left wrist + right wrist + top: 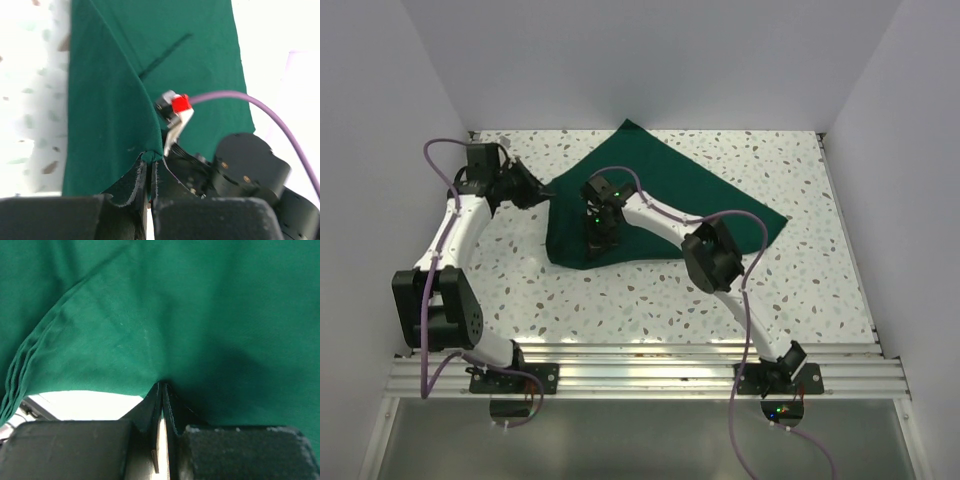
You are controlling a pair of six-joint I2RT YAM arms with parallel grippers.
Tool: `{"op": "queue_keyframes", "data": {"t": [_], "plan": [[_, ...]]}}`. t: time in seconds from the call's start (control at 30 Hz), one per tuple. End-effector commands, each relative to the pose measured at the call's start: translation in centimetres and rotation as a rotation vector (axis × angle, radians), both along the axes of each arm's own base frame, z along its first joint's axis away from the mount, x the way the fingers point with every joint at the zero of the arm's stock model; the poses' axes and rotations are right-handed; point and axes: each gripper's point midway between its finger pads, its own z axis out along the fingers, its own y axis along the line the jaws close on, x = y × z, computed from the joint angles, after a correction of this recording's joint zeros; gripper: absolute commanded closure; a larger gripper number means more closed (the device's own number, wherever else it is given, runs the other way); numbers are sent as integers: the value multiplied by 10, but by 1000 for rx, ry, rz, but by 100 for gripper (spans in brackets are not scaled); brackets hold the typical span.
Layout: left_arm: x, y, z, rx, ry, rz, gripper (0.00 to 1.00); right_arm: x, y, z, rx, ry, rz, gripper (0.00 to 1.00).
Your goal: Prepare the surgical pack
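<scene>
Of the surgical pack, only the dark green cloth drape (670,185) shows. It lies rumpled and partly folded over itself across the back middle of the speckled table (800,290). My left gripper (542,192) is at the drape's left edge. In the left wrist view its jaws (150,159) are shut on a small pinch of the green cloth (110,100). My right gripper (598,240) reaches onto the drape's near left part. In the right wrist view it (163,386) is shut on a fold of the cloth (175,315), which fills that view.
White walls close in the table at left, back and right. An aluminium rail (640,365) with both arm bases runs along the near edge. The right arm's wrist and purple cable (250,97) lie close beside my left gripper.
</scene>
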Motion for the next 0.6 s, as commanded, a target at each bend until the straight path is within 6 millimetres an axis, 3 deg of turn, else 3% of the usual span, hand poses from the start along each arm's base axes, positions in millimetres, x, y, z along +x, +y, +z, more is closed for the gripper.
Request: {"op": "queue_keyframes", "data": {"t": [0.0,0.1,0.13,0.17,0.27,0.3,0.33,0.37,0.4,0.47,0.5,0.57], "plan": [[7,-22,40,-25,-76,-5,100,21,-11,63,121,-27,-61,95],[11,-33,48,-31,-80,-23,100,40,-28,98,177,-67,-115,95],[14,-47,53,-30,-86,-54,100,44,-35,123,214,-103,-130,95],[15,-54,55,-33,-86,-66,100,50,-43,133,224,-122,-148,95],[20,-74,60,-35,-94,-101,100,74,-90,162,208,-192,-223,95],[22,-83,59,-36,-90,-117,100,88,-121,157,174,-185,-281,95],[24,-87,59,-38,-90,-125,100,93,-139,166,172,-203,-309,95],[24,-92,58,-42,-86,-134,100,100,-160,163,141,-215,-339,95],[24,-100,58,-43,-87,-151,100,115,-191,158,112,-224,-398,95],[28,-110,56,-45,-83,-163,100,115,-233,139,22,-213,-441,95],[29,-119,56,-50,-82,-180,100,114,-263,122,-30,-176,-475,95],[31,-128,54,-56,-80,-197,100,114,-300,108,-89,-160,-536,95]]}}
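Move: The left gripper still holds the cloth's raised left end. The cloth's right corner, the side that this end is being carried to, lies about 60 cm to its right, 2 cm farther out and 17 cm below. The cloth's far corner is some 22 cm ahead of it and 21 cm to its right. From the right gripper, with shut fingertips low on the cloth, the right corner is about 48 cm right and 9 cm ahead, the far corner some 30 cm ahead and 9 cm right. Keep the left gripper shut on the cloth's edge and swing it about 11 cm to the right, rising some 5 cm and then just starting to sink, to bring the flap over. Lift the right gripper off the cloth, still shut, and sweep it some 25 cm right, 16 cm up and 13 cm forward towards the cloth's right corner, turning it about 30 degrees clockwise. ##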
